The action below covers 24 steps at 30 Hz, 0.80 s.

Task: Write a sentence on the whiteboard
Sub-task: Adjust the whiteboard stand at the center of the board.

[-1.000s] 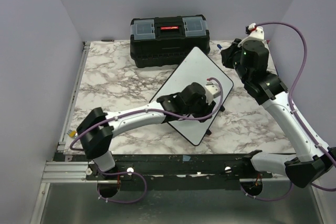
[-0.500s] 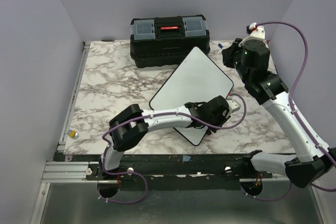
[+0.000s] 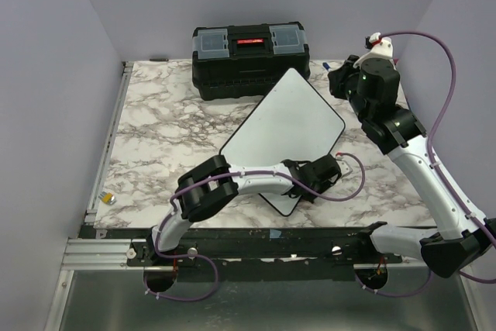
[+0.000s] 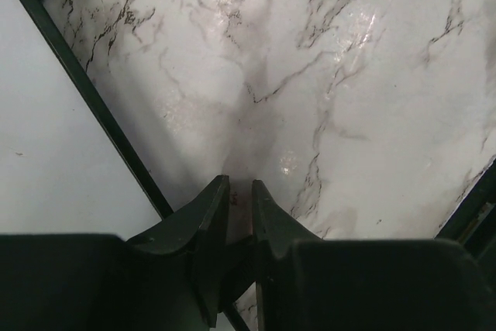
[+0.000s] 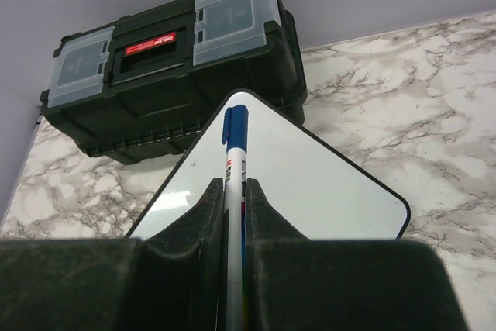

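The whiteboard [image 3: 287, 125] lies diagonally on the marble table, blank, with no sentence showing on it. My left gripper [image 3: 329, 167] is at its near right edge. In the left wrist view the jaws [image 4: 240, 184] are closed to a narrow slit, and the board's black rim [image 4: 85, 91] runs in between them at their base. The white board surface [image 4: 54, 153] fills the left of that view. My right gripper [image 3: 338, 83] hangs high at the back right, shut on a white marker with a blue cap [image 5: 235, 141] that points toward the whiteboard [image 5: 310, 184].
A black toolbox [image 3: 249, 56] with a red label stands at the back, just behind the board's far corner [image 5: 170, 52]. A small yellow object [image 3: 108, 198] lies by the metal rail at the table's near left. Purple cables trail from both arms.
My left arm has come down at the board's near right edge, and its jaws have narrowed. The right arm and marker have not moved.
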### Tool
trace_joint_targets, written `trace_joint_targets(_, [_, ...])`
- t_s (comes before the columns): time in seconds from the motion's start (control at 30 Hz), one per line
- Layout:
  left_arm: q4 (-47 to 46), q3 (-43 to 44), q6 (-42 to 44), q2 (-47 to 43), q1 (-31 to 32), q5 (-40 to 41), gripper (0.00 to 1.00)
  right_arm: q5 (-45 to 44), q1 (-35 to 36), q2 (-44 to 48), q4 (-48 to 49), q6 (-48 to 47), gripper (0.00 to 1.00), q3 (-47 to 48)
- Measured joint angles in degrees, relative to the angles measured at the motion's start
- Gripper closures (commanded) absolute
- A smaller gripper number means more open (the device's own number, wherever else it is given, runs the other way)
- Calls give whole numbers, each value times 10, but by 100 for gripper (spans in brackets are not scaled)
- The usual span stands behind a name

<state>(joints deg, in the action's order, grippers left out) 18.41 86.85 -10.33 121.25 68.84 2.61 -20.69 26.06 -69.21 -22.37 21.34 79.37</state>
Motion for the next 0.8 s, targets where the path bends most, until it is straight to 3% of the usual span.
trace_joint_targets(0.6, [-40,-137,-19,-86,-43,79,79,11,-7,0,5,0,99,-2])
trace_joint_targets(0.8, [-50,-154,-28,-97,-42,85,73,15,-10,0,10,0,99,-10])
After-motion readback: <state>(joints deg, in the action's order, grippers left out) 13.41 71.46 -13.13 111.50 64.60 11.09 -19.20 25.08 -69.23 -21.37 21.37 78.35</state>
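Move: The whiteboard's middle lies some 18 cm ahead of the left hand, about 9 cm to its left and roughly 2 cm above it. The stand's near foot is almost at the fingertips, 1 cm back and 1 cm left, and the far foot 12 cm ahead, 5 cm right. The toolbox stands about 40 cm ahead, 19 cm left. From the raised right hand the board's middle is about 1 cm ahead, 8 cm left and 33 cm below. The whiteboard's stand-side long edge, near its closest corner, is pushed along by the left hand's nearly shut fingers, which sweep about 7 cm left and some 3 cm forward, low over the table. The hand starts slowly, speeds up, then all but stops with the fingers still beside the edge, the wrist turning roughly 10 degrees counter-clockwise. ##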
